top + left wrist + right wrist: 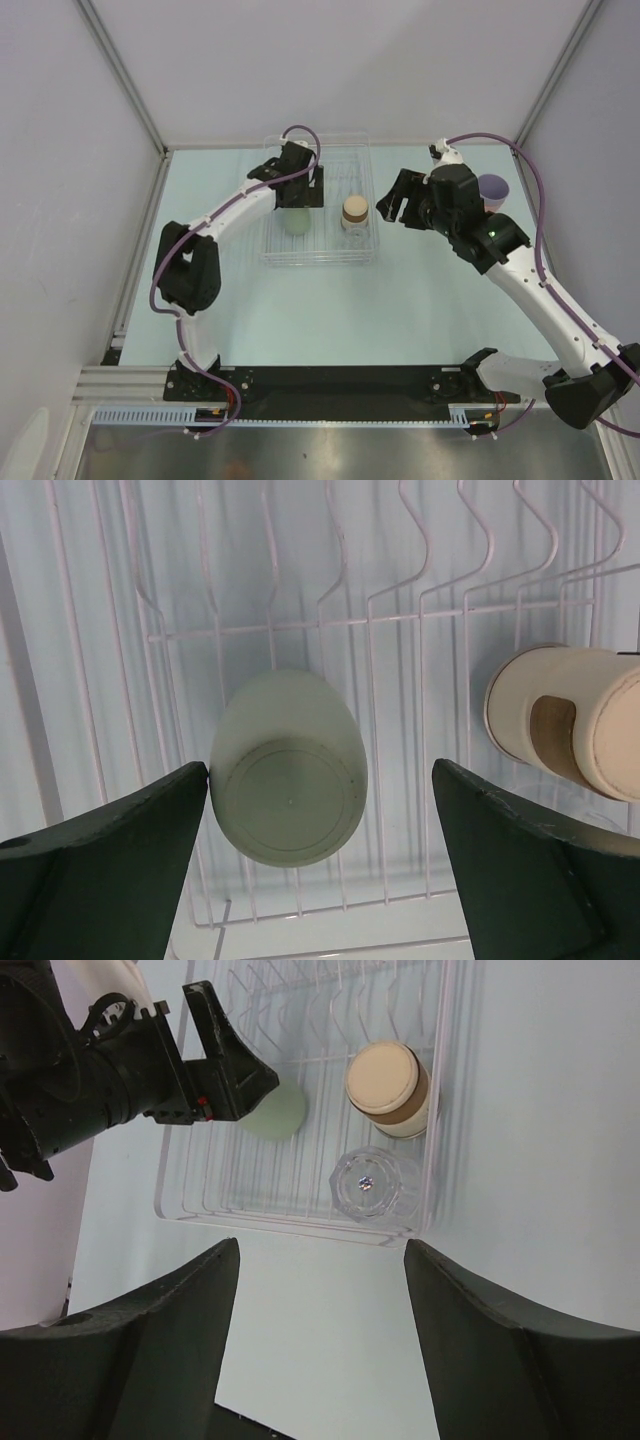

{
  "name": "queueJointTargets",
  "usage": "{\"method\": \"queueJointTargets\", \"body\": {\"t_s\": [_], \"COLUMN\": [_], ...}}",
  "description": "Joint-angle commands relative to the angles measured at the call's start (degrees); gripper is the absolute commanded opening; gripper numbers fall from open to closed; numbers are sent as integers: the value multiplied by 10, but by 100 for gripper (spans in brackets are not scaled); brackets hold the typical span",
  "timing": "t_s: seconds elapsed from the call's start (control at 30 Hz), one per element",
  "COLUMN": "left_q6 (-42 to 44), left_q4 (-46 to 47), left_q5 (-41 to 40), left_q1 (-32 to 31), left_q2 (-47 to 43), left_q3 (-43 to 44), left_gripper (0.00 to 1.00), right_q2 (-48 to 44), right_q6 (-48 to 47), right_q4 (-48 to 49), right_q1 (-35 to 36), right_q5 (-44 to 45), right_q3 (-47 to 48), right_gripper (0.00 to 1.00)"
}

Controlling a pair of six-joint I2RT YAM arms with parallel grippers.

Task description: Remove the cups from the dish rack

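The clear dish rack (318, 252) sits mid-table. A pale green cup (296, 220) stands bottom-up in it. My left gripper (320, 780) hangs open over that green cup (288, 780), with the left fingertip (195, 780) at the cup's edge and the right finger well apart. A cup with a cream and tan round top (354, 210) and a clear tumbler (367, 1182) stand at the rack's right side. My right gripper (320, 1260) is open and empty above bare table, right of the rack (300, 1215). A lavender cup (493, 190) stands on the table, partly hidden behind the right arm.
White walls close in the table at the back and both sides. The right wrist view shows the left gripper (215, 1070) over the green cup (275, 1115) and the tan-topped cup (388, 1085). The tan-topped cup (570, 720) also shows in the left wrist view.
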Motion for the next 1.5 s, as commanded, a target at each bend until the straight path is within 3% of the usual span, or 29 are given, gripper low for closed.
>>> {"method": "queueJointTargets", "body": {"t_s": [0.0,0.57,0.9,1.0,1.03,1.07,1.47], "left_q6": [9,1,-4,-5,-5,-5,-12], "left_q4": [3,-10,-14,-14,-14,-15,-36], "left_q5": [-21,-28,-17,-15,-14,-14,-10], "left_q1": [-2,-1,-1,-1,-1,-1,-1], "left_q2": [12,18,26,24,22,20,-43], "left_q3": [44,24,8,3,0,0,33], "left_gripper": [100,89,51,28,11,0,0], "right_q2": [-5,-12,-19,-21,-22,-23,-33], "right_q6": [-3,5,10,11,11,11,5], "right_q4": [13,20,17,17,17,17,20], "right_q1": [2,2,1,1,1,1,1], "right_q5": [-4,0,5,3,2,5,17], "right_q3": [-9,-34,-42,-45,-46,-47,-50], "right_gripper": [72,72,71,71,71,72,71]}}
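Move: The green cup sits in the rack already between the left hand's open fingers, its middle about 1 cm back and 1 cm to the left, some 2 cm below. The beige cup is straight out to the right, about 13 cm off and 3 cm lower; the clear cup lies roughly 13 cm right and 6 cm back, 5 cm down. From the right hand the green cup is about 12 cm ahead, 21 cm left and 19 cm below. The green cup gets pinched from both sides: the left hand edges forward about 1 cm, then settles slightly back and down while its fingers close from wide open to roughly two-thirds and stop on the cup's sides, wrist nearly still. The right hand, still open and touching nothing, sinks about 3 cm off to the right of the rack. ##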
